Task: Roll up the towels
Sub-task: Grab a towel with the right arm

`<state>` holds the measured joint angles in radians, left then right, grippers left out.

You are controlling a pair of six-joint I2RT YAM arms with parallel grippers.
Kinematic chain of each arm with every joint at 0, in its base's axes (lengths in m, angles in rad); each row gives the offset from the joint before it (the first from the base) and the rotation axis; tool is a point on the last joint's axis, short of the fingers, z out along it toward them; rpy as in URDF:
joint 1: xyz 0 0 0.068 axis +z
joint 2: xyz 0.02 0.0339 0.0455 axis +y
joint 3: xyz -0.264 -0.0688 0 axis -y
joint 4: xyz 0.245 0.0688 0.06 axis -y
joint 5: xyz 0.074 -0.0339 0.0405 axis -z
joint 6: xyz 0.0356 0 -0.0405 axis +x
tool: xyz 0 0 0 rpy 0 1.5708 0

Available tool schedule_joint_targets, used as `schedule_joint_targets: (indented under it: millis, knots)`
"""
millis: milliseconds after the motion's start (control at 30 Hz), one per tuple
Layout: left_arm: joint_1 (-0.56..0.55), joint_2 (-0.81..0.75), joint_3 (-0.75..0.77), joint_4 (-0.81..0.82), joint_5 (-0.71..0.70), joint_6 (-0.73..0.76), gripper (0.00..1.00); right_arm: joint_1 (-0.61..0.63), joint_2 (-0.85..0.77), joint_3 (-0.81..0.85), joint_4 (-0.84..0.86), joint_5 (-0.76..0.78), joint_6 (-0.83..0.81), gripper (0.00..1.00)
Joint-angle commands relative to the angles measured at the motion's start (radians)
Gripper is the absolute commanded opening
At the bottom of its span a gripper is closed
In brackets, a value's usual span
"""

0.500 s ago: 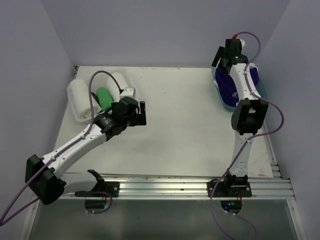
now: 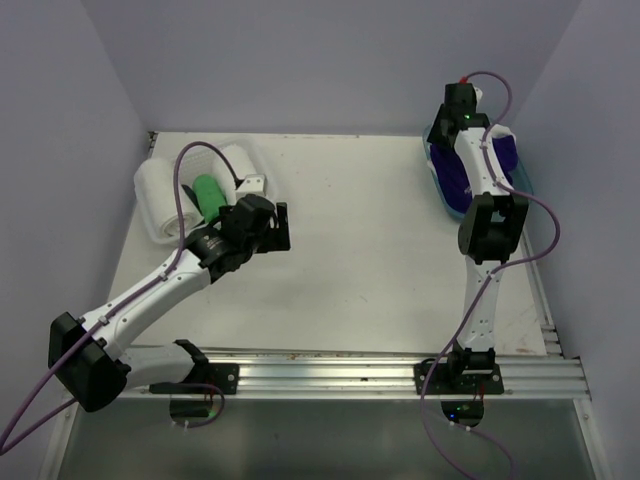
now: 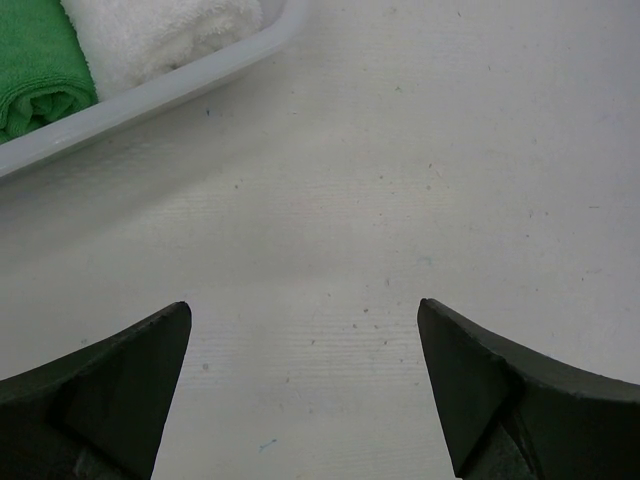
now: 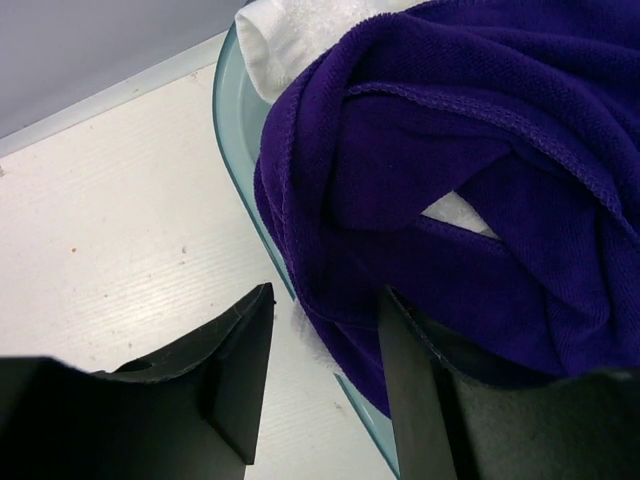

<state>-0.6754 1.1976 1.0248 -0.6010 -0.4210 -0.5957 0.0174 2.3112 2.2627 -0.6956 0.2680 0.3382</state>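
A deep purple towel (image 4: 470, 170) lies bunched in the teal tub (image 4: 232, 120) over a white towel (image 4: 300, 30). My right gripper (image 4: 326, 290) is open but fairly narrow, straddling the tub's rim. Its left finger is over the table and its right finger lies against the purple cloth, with a gap still showing. In the top view this gripper (image 2: 438, 130) is at the tub's far end, above the purple towel (image 2: 455, 178). A rolled green towel (image 2: 208, 193) and rolled white towels (image 2: 160, 195) lie in the white basket (image 3: 150, 95). My left gripper (image 3: 303, 308) stands wide open over bare table.
The white basket (image 2: 163, 237) sits at the far left and the teal tub (image 2: 524, 186) at the far right against the side wall. Purple walls close in the back and both sides. An aluminium rail (image 2: 330, 375) runs along the near edge.
The right gripper has moved a little lower over the tub and its jaws have narrowed. The left arm has hardly moved.
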Motion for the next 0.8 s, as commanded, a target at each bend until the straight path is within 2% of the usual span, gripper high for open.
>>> schedule_joint_targets:
  millis: [0, 133, 200, 300, 333, 400, 433, 500, 667, 767]
  knots:
    - [-0.001, -0.021, 0.003, 0.007, -0.027, -0.030, 1.00, -0.005, 0.007, 0.060, -0.004, 0.007, -0.016, 0.49]
    - [-0.001, -0.027, 0.004, -0.003, -0.027, -0.030, 1.00, -0.005, 0.036, 0.081, -0.016, 0.025, -0.033, 0.56]
    - [-0.001, -0.033, 0.000, -0.005, -0.028, -0.027, 1.00, -0.007, 0.042, 0.089, -0.019, 0.033, -0.039, 0.55]
    - [-0.001, -0.043, -0.005, -0.008, -0.029, -0.026, 1.00, -0.007, 0.037, 0.089, -0.019, 0.036, -0.048, 0.42]
    - [-0.001, -0.046, -0.006, -0.009, -0.030, -0.027, 1.00, -0.007, 0.033, 0.087, -0.019, 0.036, -0.053, 0.30]
    - [-0.001, -0.047, -0.012, -0.006, -0.028, -0.030, 1.00, -0.007, 0.024, 0.090, -0.016, 0.031, -0.054, 0.21]
    - [-0.003, -0.050, -0.015, -0.003, -0.027, -0.032, 1.00, -0.007, 0.019, 0.095, -0.019, 0.025, -0.053, 0.10]
    - [-0.001, -0.052, -0.023, 0.000, -0.022, -0.030, 1.00, -0.007, 0.005, 0.109, -0.025, 0.010, -0.050, 0.00]
    - [-0.001, -0.066, -0.020, -0.008, -0.027, -0.032, 1.00, -0.007, -0.088, 0.094, -0.025, 0.011, -0.028, 0.00]
    - [-0.001, -0.073, -0.014, -0.008, -0.036, -0.024, 1.00, -0.005, -0.211, 0.010, 0.013, -0.006, -0.005, 0.00]
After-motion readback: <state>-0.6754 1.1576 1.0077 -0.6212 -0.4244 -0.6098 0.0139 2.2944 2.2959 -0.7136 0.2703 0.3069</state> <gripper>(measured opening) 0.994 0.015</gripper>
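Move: Just below the right hand is the left edge of the purple towel, heaped in the blue tub; the towel's middle is about 11 cm to the hand's right, 4 cm back and 5 cm lower. The tub's middle lies under it, roughly 9 cm below the hand. A white towel shows about 7 cm ahead and 7 cm to the right, some 5 cm down. From the left hand the purple towel is about 25 cm ahead, 57 cm right and 7 cm below. Closing from about half open to shut, the right fingers pinch the left edge fold of the purple towel beside the tub's left rim, while the hand creeps less than 1 cm forward and settles about half a centimetre. Once shut, the hand lifts roughly 2.5 cm from its lowest point, easing slightly back, keeping its tilt and the pinch. ##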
